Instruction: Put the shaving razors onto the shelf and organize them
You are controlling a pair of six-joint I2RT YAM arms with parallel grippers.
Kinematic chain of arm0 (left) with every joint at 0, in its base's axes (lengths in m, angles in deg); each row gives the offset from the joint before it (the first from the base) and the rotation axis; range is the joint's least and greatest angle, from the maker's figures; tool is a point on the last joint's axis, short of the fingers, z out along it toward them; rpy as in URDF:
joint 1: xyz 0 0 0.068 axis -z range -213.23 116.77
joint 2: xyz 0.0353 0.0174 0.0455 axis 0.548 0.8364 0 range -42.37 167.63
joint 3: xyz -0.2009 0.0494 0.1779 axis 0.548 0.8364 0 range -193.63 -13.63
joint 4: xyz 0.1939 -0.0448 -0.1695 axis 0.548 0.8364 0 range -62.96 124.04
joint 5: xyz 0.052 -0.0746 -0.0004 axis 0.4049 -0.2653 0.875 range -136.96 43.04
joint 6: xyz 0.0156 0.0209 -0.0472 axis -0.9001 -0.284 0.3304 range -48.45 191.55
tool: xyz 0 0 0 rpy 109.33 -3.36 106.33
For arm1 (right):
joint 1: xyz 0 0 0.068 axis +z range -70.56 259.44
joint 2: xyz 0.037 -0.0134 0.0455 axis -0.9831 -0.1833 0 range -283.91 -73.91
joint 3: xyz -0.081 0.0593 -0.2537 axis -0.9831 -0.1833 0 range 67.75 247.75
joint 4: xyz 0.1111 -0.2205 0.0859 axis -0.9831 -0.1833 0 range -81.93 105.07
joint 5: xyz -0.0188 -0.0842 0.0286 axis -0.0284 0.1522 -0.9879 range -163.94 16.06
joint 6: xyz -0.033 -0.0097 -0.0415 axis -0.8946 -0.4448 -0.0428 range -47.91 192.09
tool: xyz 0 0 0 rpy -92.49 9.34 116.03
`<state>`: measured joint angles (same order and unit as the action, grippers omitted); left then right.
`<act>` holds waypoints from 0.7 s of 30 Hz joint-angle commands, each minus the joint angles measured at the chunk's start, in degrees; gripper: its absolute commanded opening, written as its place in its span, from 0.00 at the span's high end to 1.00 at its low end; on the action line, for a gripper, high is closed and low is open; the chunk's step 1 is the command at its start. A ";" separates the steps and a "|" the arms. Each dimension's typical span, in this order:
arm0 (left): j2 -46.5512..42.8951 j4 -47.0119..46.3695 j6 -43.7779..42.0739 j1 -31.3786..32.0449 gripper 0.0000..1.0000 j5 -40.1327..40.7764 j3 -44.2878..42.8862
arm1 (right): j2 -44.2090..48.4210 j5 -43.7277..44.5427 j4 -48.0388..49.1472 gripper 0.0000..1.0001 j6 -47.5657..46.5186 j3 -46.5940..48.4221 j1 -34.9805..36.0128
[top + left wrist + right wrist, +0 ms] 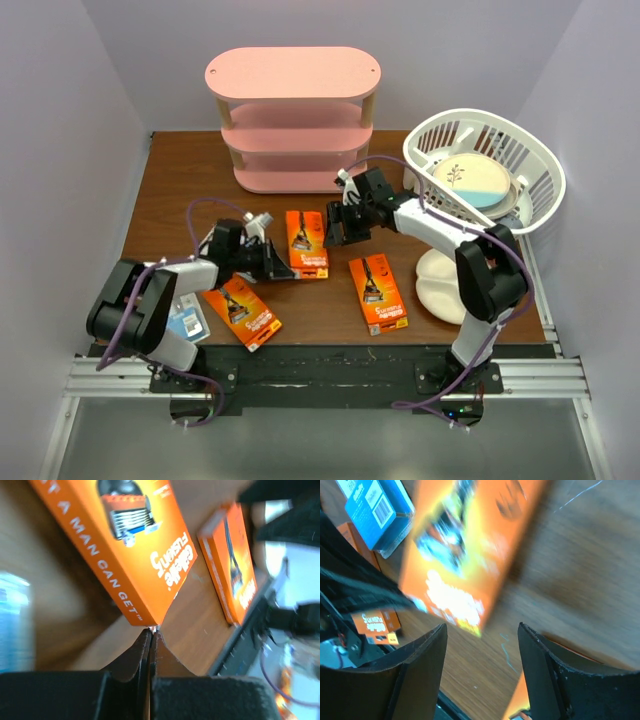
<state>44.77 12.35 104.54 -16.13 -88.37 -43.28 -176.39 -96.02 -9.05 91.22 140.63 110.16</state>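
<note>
The pink shelf (292, 72) stands at the back of the table with bare boards. Three orange razor packs are in view: a middle one (307, 243) held off the table, and a right one (377, 293) and a left one (241, 312) lying flat. A blue-and-white pack (187, 320) lies partly under my left arm. My left gripper (280, 270) is shut, its tips (151, 628) gripping the near corner of the middle pack (125, 545). My right gripper (337, 228) stands open just right of that pack. In the right wrist view, the right gripper (482, 635) holds nothing and the pack (470, 555) is blurred ahead of it.
A white slatted basket (545, 190) at the back right holds a plate (470, 180) with a blue patch. A white divided plate (437, 285) lies under my right arm. The table's front edge and black rail (250, 630) run close to the packs.
</note>
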 commanded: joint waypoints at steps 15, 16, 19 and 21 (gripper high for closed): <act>-4.43 39.39 -48.18 -7.35 1.00 18.55 -25.01 | 6.94 3.72 1.71 0.36 -7.53 -1.16 -0.84; -4.51 39.40 -49.42 -7.61 1.00 19.34 -25.54 | 6.94 3.98 1.79 0.36 -7.71 -1.34 -0.84; -4.60 38.78 -54.77 -8.40 1.00 19.53 -26.77 | 7.29 4.07 3.02 0.35 -7.45 -2.65 -0.84; -4.69 38.69 -56.10 -9.01 1.00 19.17 -27.65 | 7.29 3.89 3.46 0.35 -7.27 -3.09 -0.92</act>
<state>42.25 50.81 57.27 -23.65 -70.55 -66.99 -171.97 -92.88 -7.94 84.69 138.69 109.31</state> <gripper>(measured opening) 0.019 0.645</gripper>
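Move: The held orange razor box has its middle about 6 cm ahead of the left fingertips and 3 cm to their right. The pink shelf's lower board lies some 22 cm ahead and 2 cm right, slightly below. A clear blister pack is about 12 cm left and 3 cm ahead, on the table; another orange box is 9 cm back and 11 cm left. From the open right hand, that shelf board is roughly 14 cm ahead, 8 cm left. The orange razor box, still pinched by its near corner, is swung by the left hand forward and left while rising about 4 cm, then on leftward alone in front of the shelf, over the blister pack, some 10 cm left in all. The fingers stay shut while the wrist rolls, turning them some 25 degrees steeper towards the table. The right hand, fingers open and empty, backs off about 2 cm up and to the right. ##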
